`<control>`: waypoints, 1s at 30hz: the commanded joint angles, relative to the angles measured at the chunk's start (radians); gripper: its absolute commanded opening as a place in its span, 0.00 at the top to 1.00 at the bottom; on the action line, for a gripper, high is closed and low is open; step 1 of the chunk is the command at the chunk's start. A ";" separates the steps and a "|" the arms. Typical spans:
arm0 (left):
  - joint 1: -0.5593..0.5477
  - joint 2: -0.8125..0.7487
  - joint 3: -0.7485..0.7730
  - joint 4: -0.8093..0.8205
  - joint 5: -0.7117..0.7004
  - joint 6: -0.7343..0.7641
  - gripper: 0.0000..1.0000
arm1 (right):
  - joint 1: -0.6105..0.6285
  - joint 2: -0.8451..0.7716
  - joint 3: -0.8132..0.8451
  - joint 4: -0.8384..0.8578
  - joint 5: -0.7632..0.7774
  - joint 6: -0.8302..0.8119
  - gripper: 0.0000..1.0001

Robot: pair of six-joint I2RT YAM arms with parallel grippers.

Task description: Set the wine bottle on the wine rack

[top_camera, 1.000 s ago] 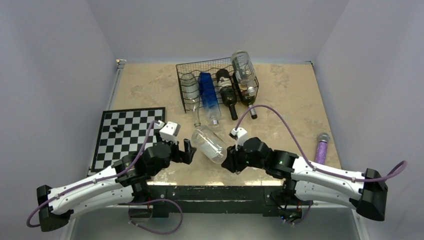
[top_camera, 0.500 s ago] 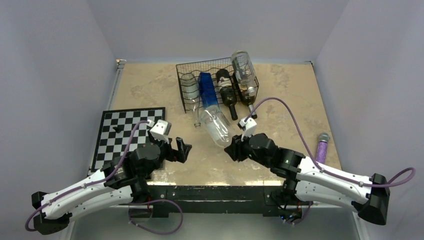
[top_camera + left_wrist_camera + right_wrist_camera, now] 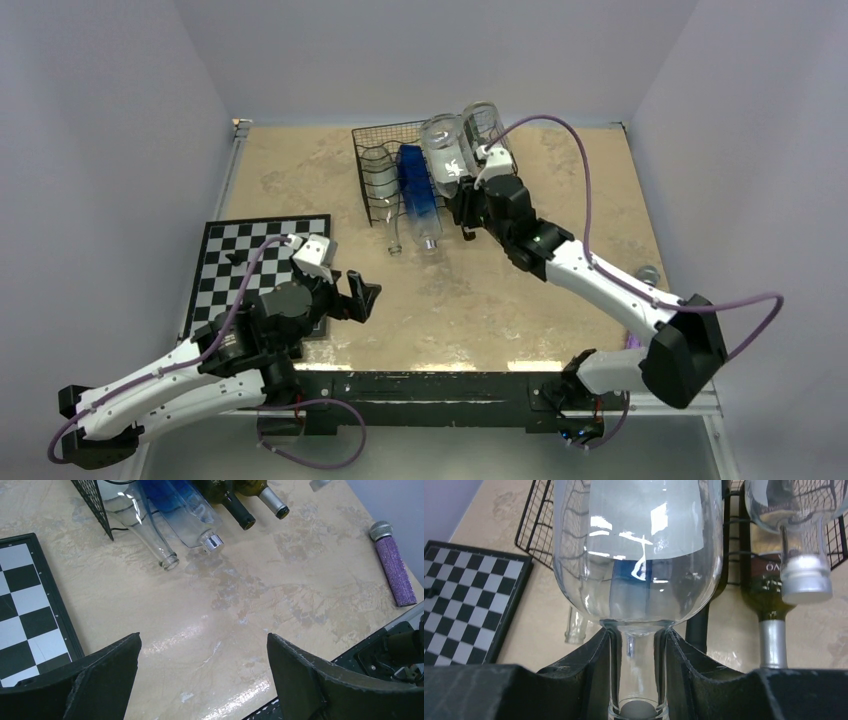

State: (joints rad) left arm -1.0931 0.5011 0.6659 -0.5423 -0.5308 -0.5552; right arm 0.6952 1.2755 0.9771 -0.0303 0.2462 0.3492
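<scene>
A clear wine bottle [image 3: 440,150] [image 3: 639,555] hangs above the black wire wine rack [image 3: 375,135] [image 3: 531,535], base away from me. My right gripper [image 3: 462,200] [image 3: 638,645] is shut on its neck, a finger [image 3: 594,665] on either side. Whether the bottle touches the rack I cannot tell. On the rack lie a clear bottle [image 3: 380,180], a blue bottle [image 3: 418,195] and dark bottles [image 3: 235,507], and another clear bottle [image 3: 487,135] rests on top. My left gripper [image 3: 365,295] [image 3: 204,645] stands open over bare table near the front edge.
A black-and-white chessboard [image 3: 240,265] [image 3: 25,605] lies at the left, beside my left arm. A purple microphone [image 3: 393,562] lies near the table's right front. The necks of the racked bottles stick out toward me over the table [image 3: 250,590].
My right arm has carried the clear bottle from the table near the front up and back to the rack. The left gripper has drawn back a little to the left, still open.
</scene>
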 commanded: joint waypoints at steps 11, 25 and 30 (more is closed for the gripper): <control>0.006 -0.033 0.096 -0.032 0.011 0.062 0.01 | -0.101 0.282 0.415 0.174 -0.014 -0.068 1.00; 0.006 -0.023 0.116 -0.042 -0.001 0.084 0.01 | -0.127 0.412 0.504 0.058 0.035 -0.051 1.00; 0.006 -0.028 0.120 -0.055 -0.005 0.082 0.01 | -0.135 0.455 0.544 0.035 0.053 -0.062 1.00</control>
State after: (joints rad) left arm -1.0931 0.4740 0.7418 -0.6022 -0.5220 -0.4931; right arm 0.5705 1.7618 1.3918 -0.2089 0.2413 0.3012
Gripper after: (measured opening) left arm 0.994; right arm 0.393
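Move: The clear bottle, held by its neck in the right hand, is bound for the free upper-tier slot of the wine rack, whose middle lies about 16 cm ahead of this hand, 4 cm left and 7 cm lower. The other clear bottle on that tier is 18 cm ahead, 5 cm right; the dark wine bottle underneath is 13 cm ahead, 2 cm left, 16 cm down; the blue bottle is 10 cm ahead, 10 cm left, 16 cm down. From the left hand the slot is some 33 cm ahead, 18 cm right. The clear bottle is carried base first onto the wine rack's upper tier beside the other clear one: the right hand, still gripping its neck, goes forward about 10 cm, then mostly sinks some 6 cm, while tipping about 10 degrees downward and rolling its left side down. The empty, open left hand rises a little. ##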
